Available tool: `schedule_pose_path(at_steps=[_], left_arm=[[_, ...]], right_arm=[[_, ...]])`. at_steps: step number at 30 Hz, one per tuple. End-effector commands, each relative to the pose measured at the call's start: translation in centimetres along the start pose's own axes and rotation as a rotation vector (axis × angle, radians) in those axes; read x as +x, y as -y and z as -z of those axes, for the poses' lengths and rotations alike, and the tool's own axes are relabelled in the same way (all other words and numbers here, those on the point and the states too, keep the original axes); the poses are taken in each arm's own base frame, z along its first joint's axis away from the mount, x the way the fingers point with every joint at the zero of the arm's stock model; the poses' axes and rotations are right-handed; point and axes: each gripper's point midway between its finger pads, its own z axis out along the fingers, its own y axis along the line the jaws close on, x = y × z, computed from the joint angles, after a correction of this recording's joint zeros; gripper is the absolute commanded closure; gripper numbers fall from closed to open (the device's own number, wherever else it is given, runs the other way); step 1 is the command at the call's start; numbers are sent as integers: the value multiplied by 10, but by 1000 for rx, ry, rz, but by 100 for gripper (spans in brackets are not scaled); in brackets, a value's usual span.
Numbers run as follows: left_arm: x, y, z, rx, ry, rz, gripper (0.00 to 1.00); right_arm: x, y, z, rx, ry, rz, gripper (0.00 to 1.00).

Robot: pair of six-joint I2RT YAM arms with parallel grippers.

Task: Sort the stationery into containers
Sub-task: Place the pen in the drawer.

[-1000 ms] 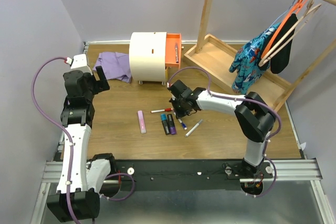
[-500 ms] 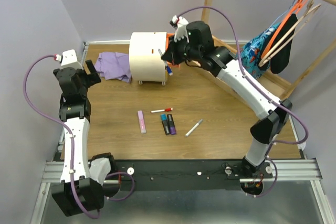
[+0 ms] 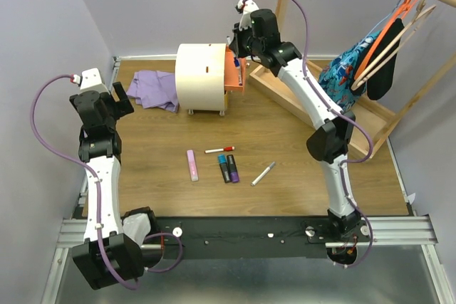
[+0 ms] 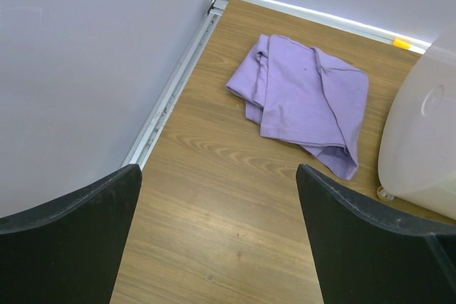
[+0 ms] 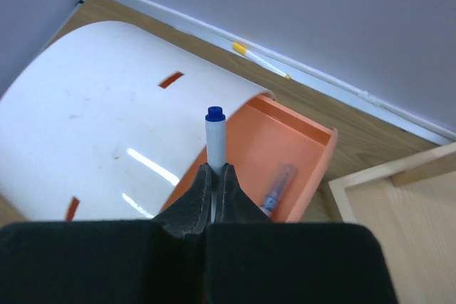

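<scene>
My right gripper [image 5: 215, 170] is shut on a thin white pen with a blue cap [image 5: 215, 137], held upright over the open orange drawer [image 5: 313, 153] of the cream-white chest [image 3: 201, 75]. Another pen [image 5: 276, 186] lies inside that drawer. In the top view the right gripper [image 3: 238, 52] hangs above the drawer [image 3: 236, 70]. On the table lie a pink bar [image 3: 192, 165], a red-capped pen [image 3: 218, 149], a dark blue marker [image 3: 224, 169], a purple marker [image 3: 234, 169] and a white pen [image 3: 263, 174]. My left gripper [image 3: 122, 99] is open and holds nothing, at the far left.
A purple cloth [image 4: 306, 97] lies crumpled left of the chest [image 4: 424, 140]. A yellow-capped pen [image 5: 260, 60] rests by the back wall behind the chest. The clothes rack's wooden tray [image 3: 313, 97] stands at the right, with garments on hangers [image 3: 370, 62].
My right arm lifted the blue-capped pen off the table and swung it up over the open drawer. The left arm drew back a little to the left, still open.
</scene>
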Motion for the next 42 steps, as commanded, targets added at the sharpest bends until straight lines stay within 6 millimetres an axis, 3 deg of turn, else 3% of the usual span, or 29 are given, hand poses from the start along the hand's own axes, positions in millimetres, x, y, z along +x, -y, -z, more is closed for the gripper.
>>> schedule_pose_path(at_steps=[1, 2, 4, 5, 8, 10, 13, 17, 20, 21, 23, 24, 25, 28, 29, 32, 35, 39, 42], left_arm=[[1, -6, -3, -11, 13, -15, 1], [1, -6, -3, -12, 13, -15, 1], [3, -6, -3, -10, 11, -13, 1], [4, -7, -3, -14, 9, -11, 1], [10, -14, 1, -47, 2, -12, 1], [17, -23, 4, -84, -6, -14, 1], [27, -28, 9, -105, -25, -46, 1], [44, -16, 6, -48, -83, -60, 1], [40, -10, 2, -9, -72, -38, 1], [41, -10, 1, -2, -66, -40, 1], [34, -8, 0, 10, -29, -47, 1], [30, -6, 2, 14, -13, -46, 1], [27, -5, 2, 20, -5, -42, 1], [22, 1, 4, 52, 9, -27, 1], [23, 3, 4, 61, 5, -26, 1], [24, 12, 6, 109, -7, -32, 1], [23, 12, 7, 111, -24, -46, 1], [23, -2, 6, 35, -17, -63, 1], [30, -10, 3, 0, -11, -72, 1]], right_arm=[[-15, 32, -7, 127, 69, 12, 99], [-12, 37, -9, 137, 66, 9, 99], [-9, 40, -11, 142, 60, 11, 89], [-10, 40, -11, 145, 60, 12, 69], [-15, 34, -3, 115, 56, 37, 48], [-21, 30, 11, 107, 48, 70, 45], [-10, 26, 27, 96, -11, 152, 45], [-9, 8, 66, -13, -74, 252, 46], [31, -21, 93, -189, -214, 332, 47], [59, -27, 114, -228, -300, 335, 47], [85, -43, 140, -342, -357, 357, 46], [100, -49, 165, -394, -399, 378, 46], [140, -53, 175, -471, -489, 403, 46], [199, -60, 204, -599, -641, 486, 46], [229, -58, 210, -600, -727, 484, 46], [265, -56, 207, -622, -808, 469, 46], [275, -59, 179, -568, -791, 433, 46], [269, -78, 141, -568, -651, 520, 47], [269, -104, 129, -648, -557, 613, 48]])
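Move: The right hand holds the blue-capped pen with the open orange drawer almost directly below: level fore and aft, 2 cm right and about 12 down. A pen already lies in the drawer, some 3 cm right of the hand; the white drum's middle is roughly 9 cm left. The red-capped marker is about 25 cm back and 3 left, the grey-capped one 32 back and 10 right. From the left hand the drawer lies about 18 cm ahead and 37 right. The right fingers let go of the blue-capped pen over the drawer after easing a couple of centimetres forward and right, opening about halfway. The hand then sweeps roughly 28 cm back, bears right and drops some 20 cm towards the loose markers, the wrist turning the fingers steeply down. The empty left hand sinks about 4 cm, still open. ##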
